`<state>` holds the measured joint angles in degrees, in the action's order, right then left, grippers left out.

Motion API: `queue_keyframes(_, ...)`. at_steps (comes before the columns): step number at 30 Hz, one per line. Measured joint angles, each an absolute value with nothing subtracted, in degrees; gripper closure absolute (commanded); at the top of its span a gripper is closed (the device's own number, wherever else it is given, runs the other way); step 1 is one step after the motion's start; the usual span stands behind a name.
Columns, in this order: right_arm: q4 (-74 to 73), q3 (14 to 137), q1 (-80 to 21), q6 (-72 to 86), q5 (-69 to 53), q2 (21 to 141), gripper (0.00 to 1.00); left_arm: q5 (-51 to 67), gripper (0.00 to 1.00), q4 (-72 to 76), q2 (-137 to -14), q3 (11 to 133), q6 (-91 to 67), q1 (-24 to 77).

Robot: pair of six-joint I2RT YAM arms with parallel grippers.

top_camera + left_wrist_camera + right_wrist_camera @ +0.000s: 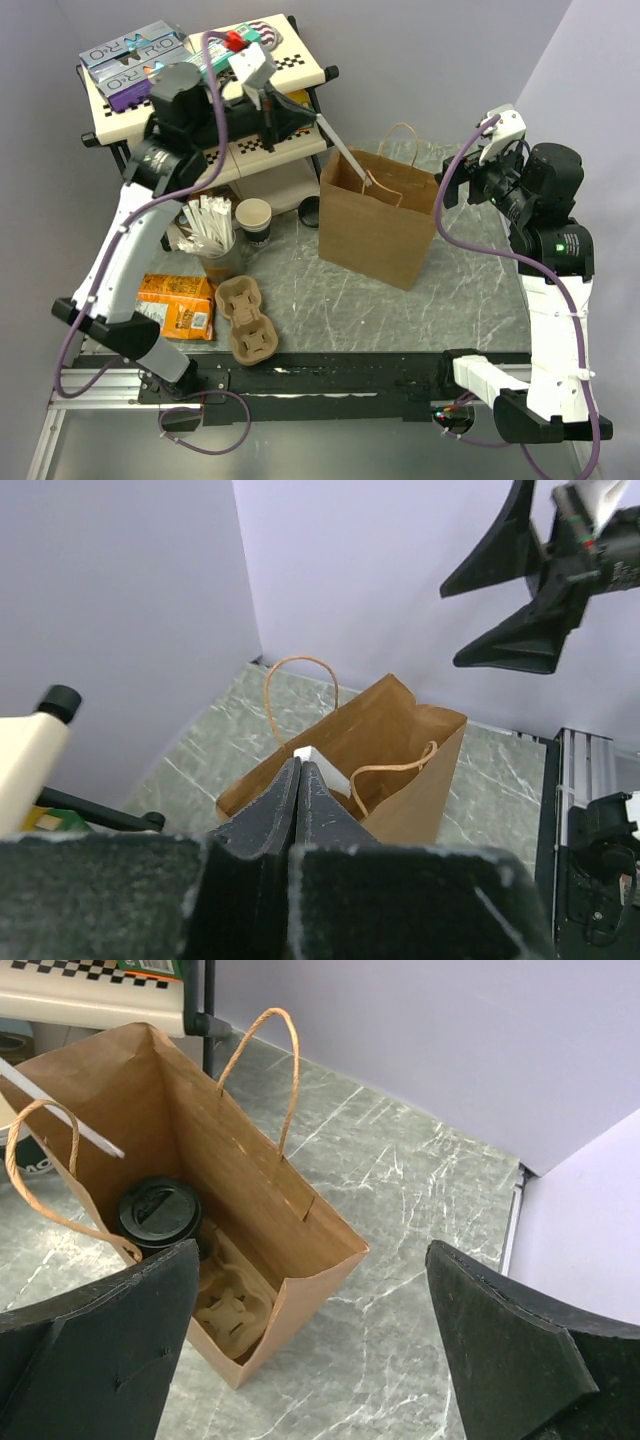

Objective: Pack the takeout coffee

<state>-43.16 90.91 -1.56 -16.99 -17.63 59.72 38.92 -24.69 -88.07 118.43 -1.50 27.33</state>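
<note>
A brown paper bag (375,225) stands open in the middle of the table. In the right wrist view the takeout coffee (160,1212), seen by its round black lid, sits inside the bag (250,1180) in a pulp carrier (228,1310). My left gripper (322,122) hovers above the bag's left rim, shut on a long white stick (350,158) that slants down into the bag. The left wrist view shows its jaws (298,763) pressed together on the stick (318,760). At the bag's right, higher up, my right gripper (462,165) (312,1250) stands wide open with nothing in it.
An open paper cup (253,220) and a loose black lid (310,210) stand left of the bag. A cup of white sticks (210,235), a second pulp carrier (248,318) and an orange packet (180,305) lie nearer. A small shelf table (200,90) stands behind.
</note>
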Motion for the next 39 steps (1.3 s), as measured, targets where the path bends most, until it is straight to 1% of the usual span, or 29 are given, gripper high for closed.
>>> queue_keyframes(1,-43.2,90.9,-1.6,-16.9,-17.5,59.7,0.00,38.4,0.99,-24.7,-88.9,118.4,-1.5,27.8)
queue_keyframes(2,-43.2,90.9,-1.6,-16.9,-17.4,59.7,0.00,38.0,0.96,-24.7,-89.7,118.5,-1.5,28.1)
queue_keyframes(3,-43.2,90.9,-1.6,-16.9,-17.4,59.7,0.00,37.6,0.71,-24.7,-90.6,118.5,-1.6,28.2)
queue_keyframes(4,-43.2,90.9,-1.6,-16.8,-17.4,59.7,0.00,37.2,0.55,-24.7,-91.5,118.5,-1.6,28.2)
queue_keyframes(5,-43.2,90.9,-1.6,-16.8,-17.4,59.7,0.00,36.9,0.42,-24.7,-92.5,118.5,-1.8,28.2)
queue_keyframes(6,-43.2,90.9,-1.6,-16.8,-17.4,59.7,0.00,36.5,0.21,-24.7,-93.1,118.5,-1.6,28.2)
queue_keyframes(8,-43.3,91.0,-1.6,-16.8,-17.4,59.7,0.00,35.6,0.01,-24.7,-94.3,118.6,-2.3,28.2)
queue_keyframes(15,-46.0,96.3,-1.6,-15.6,-17.0,61.1,0.00,30.4,0.00,-23.9,-94.0,120.0,2.2,28.3)
queue_keyframes(23,-45.4,103.4,-1.7,-9.5,-3.7,63.4,0.00,21.2,0.01,-23.0,-89.0,119.9,7.0,26.0)
queue_keyframes(30,-42.5,102.6,-1.7,-9.5,0.9,62.1,0.00,15.9,0.01,-23.2,-87.0,119.9,8.0,18.6)
queue_keyframes(39,-37.2,99.4,-1.7,-12.5,0.8,59.3,0.00,9.5,0.01,-23.4,-86.8,122.8,10.9,15.1)
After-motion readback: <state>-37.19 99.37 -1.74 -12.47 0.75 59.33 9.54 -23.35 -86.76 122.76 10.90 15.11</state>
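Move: The wrapped straw is already pinched in the left fingers, its free end at the mouth of the takeout bag; the bag's middle lies about 18 cm right, 7 cm ahead and 38 cm below that hand. The straw cup stands some 18 cm left, 4 cm back; the paper cups 10 cm left, 3 cm ahead; both 45 cm below. From the empty right hand, the bag is about 15 cm left, 8 cm ahead, 28 cm down. The straw is carried forward and dipped about 5 cm towards the bag's mouth as the left fingers spread wide and let go of it; then the emptied left hand swings back left, away from the bag, rising and turning some 40 degrees counter-clockwise. The right hand, still open, rises and draws off to the right of the bag, turning about 20 degrees clockwise with its fingers tipping up. ##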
